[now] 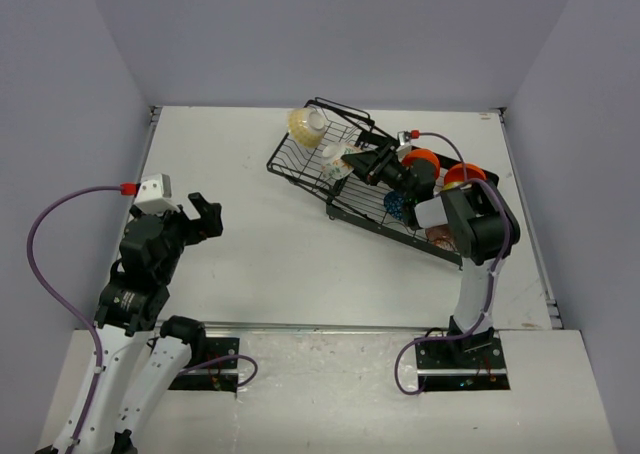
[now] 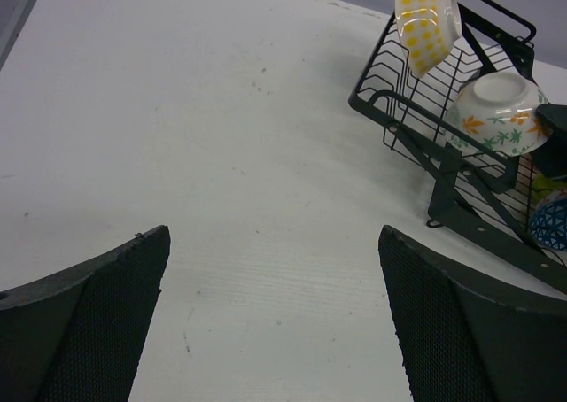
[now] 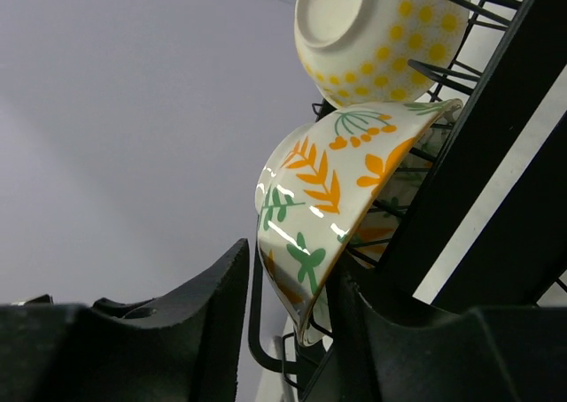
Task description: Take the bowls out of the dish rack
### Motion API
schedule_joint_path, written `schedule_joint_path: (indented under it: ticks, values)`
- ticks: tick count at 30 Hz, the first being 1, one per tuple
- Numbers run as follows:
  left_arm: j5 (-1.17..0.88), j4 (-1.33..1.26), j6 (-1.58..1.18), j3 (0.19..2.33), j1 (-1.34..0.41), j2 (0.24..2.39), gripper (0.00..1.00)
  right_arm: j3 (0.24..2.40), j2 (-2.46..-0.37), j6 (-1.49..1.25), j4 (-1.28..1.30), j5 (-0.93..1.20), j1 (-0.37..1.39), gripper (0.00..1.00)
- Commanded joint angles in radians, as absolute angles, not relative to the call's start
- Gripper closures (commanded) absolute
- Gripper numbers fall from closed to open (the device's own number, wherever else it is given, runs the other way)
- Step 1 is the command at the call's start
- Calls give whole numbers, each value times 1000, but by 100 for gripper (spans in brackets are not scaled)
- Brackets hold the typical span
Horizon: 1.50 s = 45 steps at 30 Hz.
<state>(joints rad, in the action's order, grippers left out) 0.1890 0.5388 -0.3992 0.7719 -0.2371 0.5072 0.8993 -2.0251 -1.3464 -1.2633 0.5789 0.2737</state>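
The black wire dish rack (image 1: 300, 166) lies slantwise at the back right of the table. At its far end a cream-yellow dotted bowl (image 1: 307, 124) stands on edge. Beside it is a white bowl with orange and green leaves (image 1: 338, 157). My right gripper (image 1: 352, 161) reaches into the rack. In the right wrist view its jaws straddle the leaf bowl's (image 3: 328, 189) rim; the right finger (image 3: 372, 331) sits inside the bowl and a gap shows at the left finger (image 3: 221, 305). Two orange bowls (image 1: 422, 159), a blue patterned one (image 1: 397, 206) and a brownish pink one (image 1: 438, 236) are further along. My left gripper (image 1: 205, 217) hovers open over bare table.
In the left wrist view the rack (image 2: 390, 110) with the dotted bowl (image 2: 425, 26) and leaf bowl (image 2: 496, 110) lies far off at the upper right. Grey walls close in the white table (image 1: 250, 174) on three sides. The right arm covers part of the rack.
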Motion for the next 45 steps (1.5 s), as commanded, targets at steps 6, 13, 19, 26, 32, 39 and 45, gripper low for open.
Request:
schedule_joint_path:
  ticks: [6, 13, 19, 26, 32, 39, 45]
  values:
    - [176, 495, -371, 769, -242, 505, 0, 940, -2058, -1399, -1391, 618, 272, 69]
    - [179, 495, -371, 769, -242, 505, 0, 956, -2092, -1440, -1465, 630, 272, 78]
    - [181, 497, -373, 769, -242, 503, 0, 957, -2088, -1445, -1479, 632, 272, 91]
    - [181, 497, -373, 769, -242, 502, 0, 973, -2083, -1454, -1486, 641, 271, 100]
    - [184, 497, -373, 769, -242, 499, 0, 994, -2074, -1457, -1526, 667, 273, 100]
    - [196, 500, -376, 769, -242, 489, 0, 1046, -2046, -1466, -1572, 716, 275, 100]
    - [204, 503, -379, 772, -241, 485, 0, 1092, -2022, -1454, -1548, 750, 284, 100]
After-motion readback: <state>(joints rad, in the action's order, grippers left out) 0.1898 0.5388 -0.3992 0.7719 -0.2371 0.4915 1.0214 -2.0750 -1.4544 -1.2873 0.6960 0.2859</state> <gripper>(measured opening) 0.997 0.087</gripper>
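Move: The flowered bowl leans in the rack right at the right gripper, its near right rim already between the open fingers; its middle is about 3 cm ahead and 4 cm to the left, a touch lower. The yellow-dotted bowl sits some 9 cm ahead and 11 cm left, the blue bowl about 8 cm back and 12 cm right, 5 cm lower. From the left gripper the flowered bowl is roughly 23 cm ahead, 27 cm right and 10 cm below. Close the right gripper on the flowered bowl's near right rim until it pinches the wall, easing about 1 cm left as the fingers shut. Then, keeping the pinch, raise the rim and draw it left, about 2.5 cm up and 2 cm left in all, with a short pause partway and a slight counter-clockwise turn of the wrist. ##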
